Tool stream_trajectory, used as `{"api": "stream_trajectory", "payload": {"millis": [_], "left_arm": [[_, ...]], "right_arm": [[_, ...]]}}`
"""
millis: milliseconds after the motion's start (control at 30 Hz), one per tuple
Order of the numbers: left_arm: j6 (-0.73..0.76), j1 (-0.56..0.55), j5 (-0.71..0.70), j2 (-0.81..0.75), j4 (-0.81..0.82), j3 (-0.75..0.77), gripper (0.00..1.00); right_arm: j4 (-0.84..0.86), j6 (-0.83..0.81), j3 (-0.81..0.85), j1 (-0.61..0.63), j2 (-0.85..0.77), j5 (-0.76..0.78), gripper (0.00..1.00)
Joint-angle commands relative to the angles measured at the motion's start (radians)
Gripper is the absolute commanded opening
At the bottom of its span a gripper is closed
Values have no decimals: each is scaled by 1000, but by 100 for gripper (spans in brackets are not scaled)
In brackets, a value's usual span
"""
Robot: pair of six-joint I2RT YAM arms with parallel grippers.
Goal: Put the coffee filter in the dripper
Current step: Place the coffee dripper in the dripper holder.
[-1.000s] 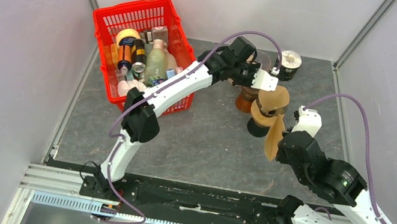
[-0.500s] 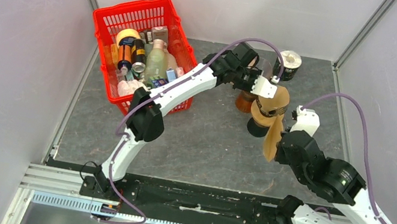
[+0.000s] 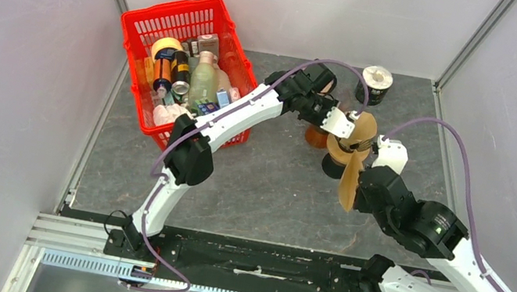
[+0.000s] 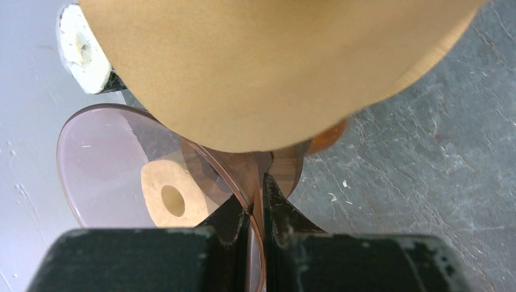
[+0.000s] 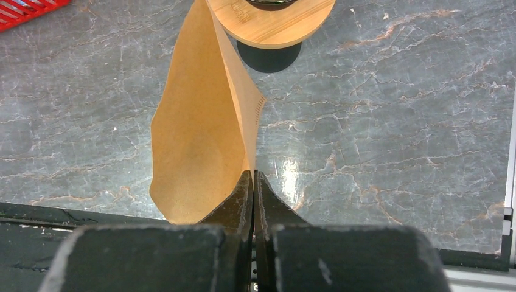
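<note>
The coffee filter (image 5: 201, 134) is a tan paper cone, and my right gripper (image 5: 252, 173) is shut on its seam edge. It hangs above the table, its tip reaching towards the second dripper (image 5: 271, 24). In the top view the filter (image 3: 349, 185) stands on edge just ahead of the right gripper (image 3: 361, 188). The dripper (image 4: 109, 158) is a translucent brown cone with a wooden collar (image 4: 170, 198). My left gripper (image 4: 257, 182) is shut on its thin rim. Seen from the top, the dripper (image 3: 317, 134) lies behind the second dripper, mostly hidden by the left gripper (image 3: 345, 121).
A red basket (image 3: 141, 23) full of bottles and cans stands at the back left. A black cup with a white top (image 3: 375, 82) sits at the back wall. A second dripper, a glass cone with a wooden collar on a black base (image 3: 359, 131), stands between both grippers. Grey walls close in on both sides.
The left gripper has moved down. The right arm has carried the filter slightly left, towards the second dripper.
</note>
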Motion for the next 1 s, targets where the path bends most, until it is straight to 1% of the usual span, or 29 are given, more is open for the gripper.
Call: {"api": "stream_trajectory", "payload": {"millis": [0, 67, 167, 300, 433, 600, 700, 800, 967], "left_arm": [[62, -2, 5, -62, -148, -35, 2], [67, -3, 2, -66, -155, -39, 2], [67, -2, 6, -69, -206, -26, 2], [82, -1, -12, -91, -313, -41, 2], [57, -4, -42, -144, -321, -129, 2], [65, -7, 10, -203, -346, -215, 2], [70, -18, 20, -200, -386, -232, 2], [49, -29, 3, -202, -374, -291, 2], [28, -46, 15, -187, -358, -385, 2]], "right_arm": [[-6, -1, 17, -1, -22, 12, 0], [-6, 4, 14, -1, -26, 10, 0], [-7, 6, 10, 0, -35, 10, 0], [-7, 1, 11, -1, -39, 15, 0], [-4, -4, 8, -1, -41, 30, 0], [6, -5, 3, -1, -49, 38, 0], [5, -4, 1, -1, -54, 40, 0], [4, -4, -3, 0, -62, 38, 0], [5, -9, -4, -2, -73, 40, 0]]}}
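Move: The left gripper pinches the clear dripper by its rim; the wooden dripper holder on the amber carafe is about 5 cm ahead of that hand, 2 cm right and 8 cm below. The bamboo holder with the filled dripper stands roughly 10 cm to the hand's right and 4 cm back, at the same depth; the paper roll some 15 cm ahead, 3 cm left. From the right hand the wooden holder is about 22 cm ahead, 9 cm left, 11 cm down. Keep the left gripper shut on the clear dripper's rim and draw it back and to the left at nearly level height, some 9 cm on the diagonal, away from the bamboo holder. Drag the wooden holder and amber carafe along with the dripper's cone, and tilt the fingers about 10 degrees steeper towards the table. ##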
